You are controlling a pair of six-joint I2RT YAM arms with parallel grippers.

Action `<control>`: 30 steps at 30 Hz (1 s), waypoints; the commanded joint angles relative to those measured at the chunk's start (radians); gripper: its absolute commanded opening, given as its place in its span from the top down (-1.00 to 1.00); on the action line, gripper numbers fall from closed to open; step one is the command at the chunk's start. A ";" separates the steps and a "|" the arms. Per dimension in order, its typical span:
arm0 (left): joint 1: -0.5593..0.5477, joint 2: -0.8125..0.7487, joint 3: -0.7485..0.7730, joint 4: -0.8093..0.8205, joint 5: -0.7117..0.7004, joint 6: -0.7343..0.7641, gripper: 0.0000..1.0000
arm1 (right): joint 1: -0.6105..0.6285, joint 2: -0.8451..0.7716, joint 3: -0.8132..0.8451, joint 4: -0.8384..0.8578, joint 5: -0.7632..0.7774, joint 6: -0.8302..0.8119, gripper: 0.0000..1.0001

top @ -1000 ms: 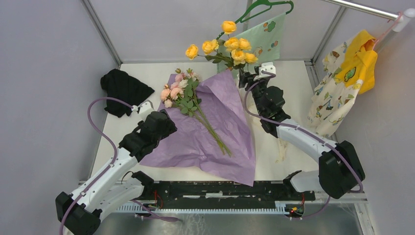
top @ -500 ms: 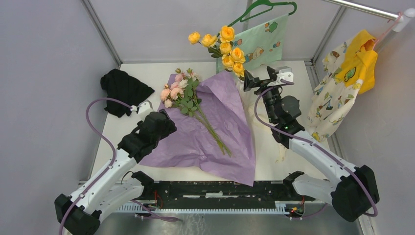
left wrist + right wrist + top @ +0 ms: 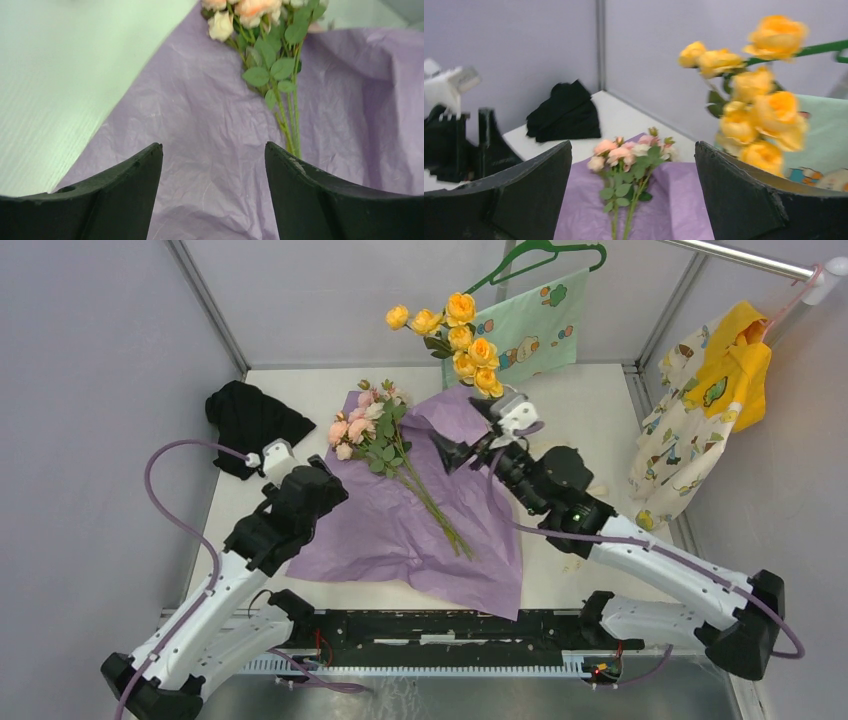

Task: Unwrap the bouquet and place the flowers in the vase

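The purple wrapping paper (image 3: 420,515) lies spread flat on the table. Pink and cream flowers (image 3: 372,432) lie on it, stems pointing toward the near edge. A bunch of yellow roses (image 3: 460,335) stands upright at the back. The vase under them is hidden behind a fold of paper and my right gripper (image 3: 465,432). That gripper hangs open and empty over the paper's far right part, facing the pink flowers (image 3: 629,152). My left gripper (image 3: 213,145) is open and empty well above the paper's left part (image 3: 210,125), with the flower stems (image 3: 289,125) just ahead to the right.
A black cloth (image 3: 255,420) lies at the back left. A green printed garment on a hanger (image 3: 530,325) hangs behind the yellow roses. Patterned and yellow clothes (image 3: 705,400) hang at the right wall. The black base rail (image 3: 450,625) runs along the near edge.
My right gripper opened, let go of the yellow roses and swung left and nearer, over the paper. The yellow roses stay upright. My left arm shifted slightly left.
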 commanded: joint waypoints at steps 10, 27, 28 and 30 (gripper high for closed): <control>-0.001 -0.185 0.077 -0.138 -0.222 -0.112 -0.63 | 0.102 0.481 0.355 -0.425 0.094 0.016 -0.84; -0.002 -0.176 0.046 -0.115 -0.188 -0.089 -0.64 | -0.014 0.981 0.730 -0.673 -0.031 0.109 -0.12; -0.002 -0.171 0.044 -0.112 -0.186 -0.088 -0.64 | -0.015 0.989 0.732 -0.676 -0.045 0.104 -0.07; -0.002 -0.164 0.040 -0.105 -0.179 -0.088 -0.64 | -0.016 1.006 0.741 -0.686 -0.081 0.097 -0.01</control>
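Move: Below and out to the left of the right hand, which is high and wide open, lie the bare stems of the pink flowers, at the spot just below their leaves: about 12 cm ahead, 12 cm left and 38 cm down. Their blossoms are roughly 8 cm farther out and 9 cm more to the left. The vase with the yellow roses stands about 14 cm ahead of this hand and 8 cm to its right. From the left hand, that stem spot is some 14 cm ahead, 14 cm right and 18 cm lower. Plunging nearly 30 cm, the right hand swings about 12 cm left and 11 cm forward, away from the vase and towards the pink flowers' stems, while its fingers tip from slightly upward to slanting down and close to roughly half open, still above the stems. The left hand, open and empty, draws off from the stems, some 5 cm left, 4 cm up and a little back. ##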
